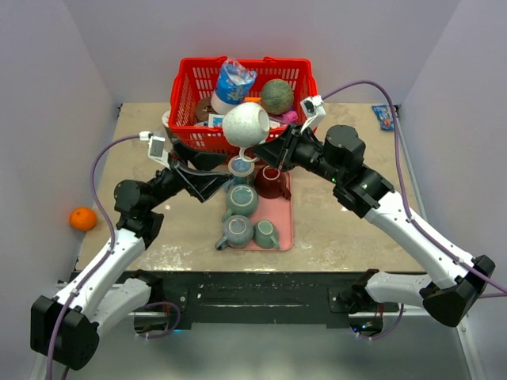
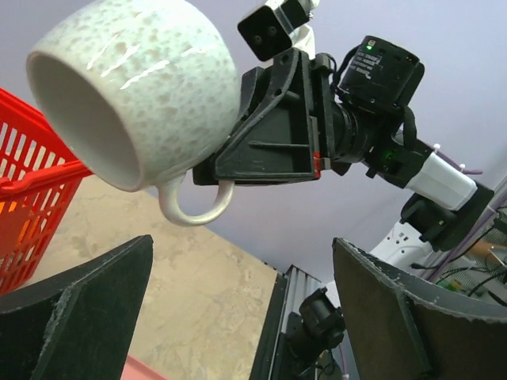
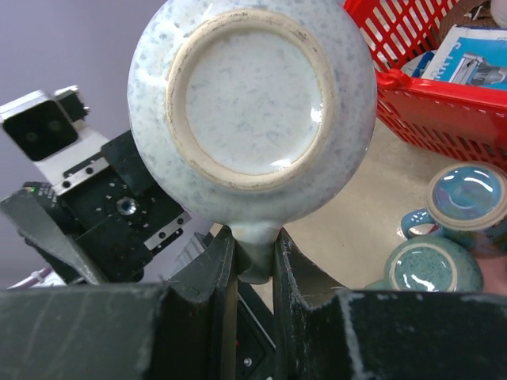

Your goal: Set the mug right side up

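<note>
The white speckled mug (image 1: 245, 124) hangs in the air above the pink tray (image 1: 283, 229), in front of the red basket. It lies tilted on its side, mouth toward the left arm and handle pointing down. My right gripper (image 1: 257, 152) is shut on the mug's handle. The right wrist view shows the mug's base (image 3: 253, 103) above the right gripper (image 3: 253, 245), whose fingers pinch the handle. My left gripper (image 1: 207, 170) is open and empty, just below and left of the mug. In the left wrist view the mug (image 2: 135, 87) sits above the spread left gripper (image 2: 242, 261), apart from it.
The red basket (image 1: 184, 103) at the back holds a melon, a bag and packets. The tray carries a blue mug (image 1: 242, 168), a maroon mug (image 1: 269, 182) and green mugs (image 1: 240, 202). An orange (image 1: 81, 218) lies far left and a blue packet (image 1: 383, 117) back right.
</note>
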{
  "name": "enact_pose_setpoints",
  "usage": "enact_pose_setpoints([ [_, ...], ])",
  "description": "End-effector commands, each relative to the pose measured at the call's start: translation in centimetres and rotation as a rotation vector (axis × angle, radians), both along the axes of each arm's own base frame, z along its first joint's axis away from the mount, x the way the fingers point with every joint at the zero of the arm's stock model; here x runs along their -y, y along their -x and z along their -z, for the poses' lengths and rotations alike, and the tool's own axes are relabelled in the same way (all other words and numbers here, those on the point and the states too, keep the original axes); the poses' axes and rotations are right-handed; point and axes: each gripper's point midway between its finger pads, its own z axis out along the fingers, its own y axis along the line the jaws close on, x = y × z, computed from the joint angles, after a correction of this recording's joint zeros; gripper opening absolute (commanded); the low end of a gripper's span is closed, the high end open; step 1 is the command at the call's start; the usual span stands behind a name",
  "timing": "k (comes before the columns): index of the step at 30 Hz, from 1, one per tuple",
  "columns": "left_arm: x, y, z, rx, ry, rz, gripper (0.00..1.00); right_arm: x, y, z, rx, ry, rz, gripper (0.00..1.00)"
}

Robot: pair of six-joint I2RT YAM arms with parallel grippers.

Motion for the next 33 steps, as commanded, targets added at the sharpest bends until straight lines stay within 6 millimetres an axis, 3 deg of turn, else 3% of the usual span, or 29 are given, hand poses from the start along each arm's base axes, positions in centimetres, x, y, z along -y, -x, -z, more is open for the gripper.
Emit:
enact_pose_setpoints([
  [1, -0.2, -0.6, -1.3, -0.034, 0.141, 0.008, 0.99, 0.8, 1.6, -8.8, 0.208, -0.214, -0.025, 0.00],
  [5, 0.0, -2.5, 0.1, -0.193, 0.193, 0.006, 0.99, 0.7, 1.5, -8.2, 0.245, -0.186, -0.030, 0.00],
  [12, 0.4, -2.1, -1.5, -0.212, 0.309, 0.127, 0.98, 0.6, 1.1, -7.1, 0.294, -0.142, -0.028, 0.00],
  [18, 1.7, -2.9, -1.4, -0.241, 0.298, 0.164, 0.92, 0.3, 1.2, -6.6, 0.306, -0.145, -0.043, 0.00],
  [24, 2.6, -3.2, -1.5, -0.268, 0.320, 0.219, 0.72, 0.2, 1.3, -6.7, 0.318, -0.156, -0.052, 0.00],
  [33, 4.0, -3.0, -1.4, -0.281, 0.331, 0.300, 0.52, 0.0, 1.6, -6.5, 0.329, -0.154, -0.072, 0.00],
])
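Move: The pale mug, held by its handle in the right fingers, has its middle about 9 cm ahead of the left hand, 5 cm to its right and 4 cm higher; from the right hand it is roughly 4 cm ahead, 1 cm left and 5 cm up. Some 24 cm beneath the left hand, the green mug stands 3 cm right and about level, the blue mug 9 cm ahead and 3 cm right. The left fingers come around the held mug's handle from the open-mouth side, though no touch can be made out. That hand goes forward some 5 cm, then more to the right, about 4 cm, sinking slightly and rolling some 30 degrees counter-clockwise as seen looking along its fingers, while the wide-open gripper closes to about half. The right hand keeps its grip, nearly still. ##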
